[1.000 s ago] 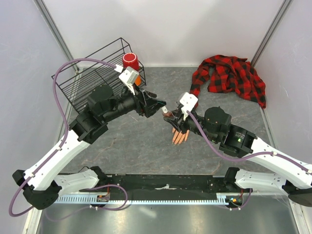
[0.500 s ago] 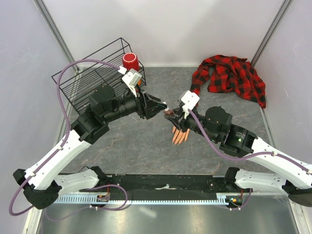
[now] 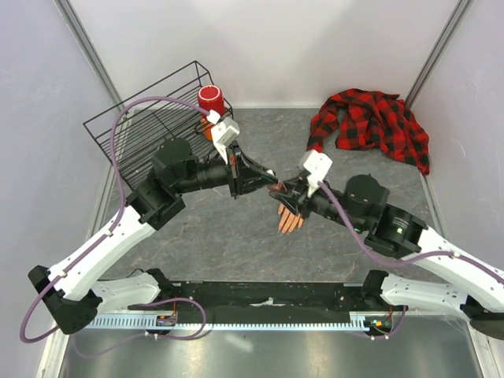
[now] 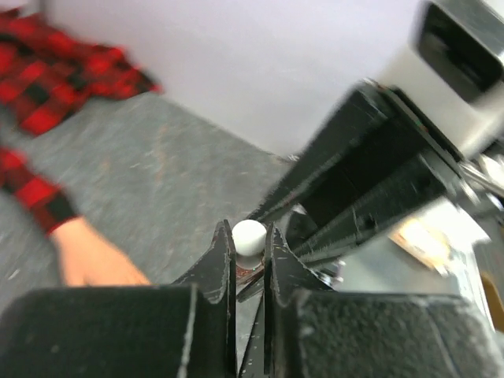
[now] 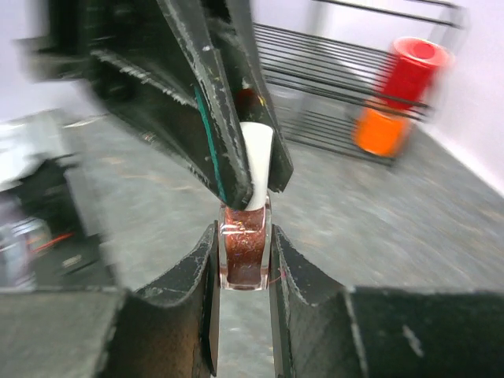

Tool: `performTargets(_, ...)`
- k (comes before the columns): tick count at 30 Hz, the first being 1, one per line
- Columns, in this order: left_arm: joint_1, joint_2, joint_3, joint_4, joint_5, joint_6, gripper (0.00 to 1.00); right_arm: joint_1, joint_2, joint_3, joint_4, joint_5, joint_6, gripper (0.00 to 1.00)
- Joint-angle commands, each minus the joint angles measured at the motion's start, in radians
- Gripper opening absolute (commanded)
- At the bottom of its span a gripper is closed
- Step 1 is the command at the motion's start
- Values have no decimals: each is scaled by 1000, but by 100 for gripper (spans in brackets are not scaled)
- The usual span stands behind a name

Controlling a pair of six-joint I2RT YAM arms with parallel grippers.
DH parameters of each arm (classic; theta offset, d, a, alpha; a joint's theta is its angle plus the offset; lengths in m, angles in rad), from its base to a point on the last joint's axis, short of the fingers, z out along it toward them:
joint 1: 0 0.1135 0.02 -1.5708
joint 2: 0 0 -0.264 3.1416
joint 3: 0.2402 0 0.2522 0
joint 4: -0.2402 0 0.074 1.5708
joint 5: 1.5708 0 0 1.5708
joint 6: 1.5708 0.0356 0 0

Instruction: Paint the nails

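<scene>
A small glass bottle (image 5: 246, 253) of glittery red-brown polish sits between the fingers of my right gripper (image 5: 244, 232), which is shut on it. My left gripper (image 4: 249, 230) is shut on the bottle's white cap (image 4: 249, 235). In the top view both grippers meet at the bottle (image 3: 276, 187), just above the pale peach mannequin hand (image 3: 289, 221) lying on the grey table. The nails at its fingertips are too small to make out. In the left wrist view the hand (image 4: 90, 258) comes out of a red plaid sleeve (image 4: 43, 206).
A black wire basket (image 3: 146, 130) stands at the back left. A red cup (image 3: 211, 98) and an orange object (image 5: 379, 130) are in it. The red-and-black plaid shirt (image 3: 370, 122) is bunched at the back right.
My left gripper has moved right to the bottle and closed on its white cap. The right gripper has kept its hold on the bottle and shifted slightly right.
</scene>
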Motion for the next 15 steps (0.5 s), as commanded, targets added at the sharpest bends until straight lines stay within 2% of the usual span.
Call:
performTargets(1,-8,-40,-103,322,393,21,2,12,-125,-50,161,-725,41,0)
performTargets(2,-8,-48,-114,360,428,5,2,12,-139,-62,267,-858,90,0)
performTargets(3,-8,-50,-130,396,457,-39,2,12,-148,-82,363,-951,259,0)
performTargets(4,-8,-51,-140,479,497,-64,2,13,-165,-141,479,-1016,355,0)
performTargets(5,-8,-53,-147,512,513,-87,2,12,-168,-166,668,-1069,447,0)
performTargets(6,-9,-53,-155,545,527,-125,2,12,-177,-177,692,-1070,489,0)
performTargets(7,-9,-54,-154,564,533,-134,2,10,-180,-168,666,-1058,462,0)
performTargets(9,-9,-62,-146,562,531,-142,2,12,-195,-154,550,-1007,411,0)
performTargets(11,-9,-71,-123,454,478,-124,2,12,-199,-116,400,-920,312,0)
performTargets(14,-9,-96,-40,215,346,3,54,13,-202,-75,251,-785,195,0)
performTargets(15,-9,-120,-16,169,271,22,65,12,-197,-53,203,-683,166,0)
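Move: Between the left fingertips sits the nail polish's white cap, with the bottle's glass in the right fingers some 4 cm below it. The cap is about 4 cm above the right hand. The mannequin hand lies far below on the table, roughly 4 cm ahead and 9 cm to the right of both hands. The plaid sleeve is about 25 cm ahead and 17 cm to the right of them, also at table level. Swinging back together towards the robot's base, away from the mannequin hand, both hands carry the polish bottle some 12 cm and rise about 4 cm. The left turns roughly 35 degrees clockwise and the right about 40 counter-clockwise. The right keeps its pinch on the glass; once the swing has run out, the left fingers open about halfway around the cap. ##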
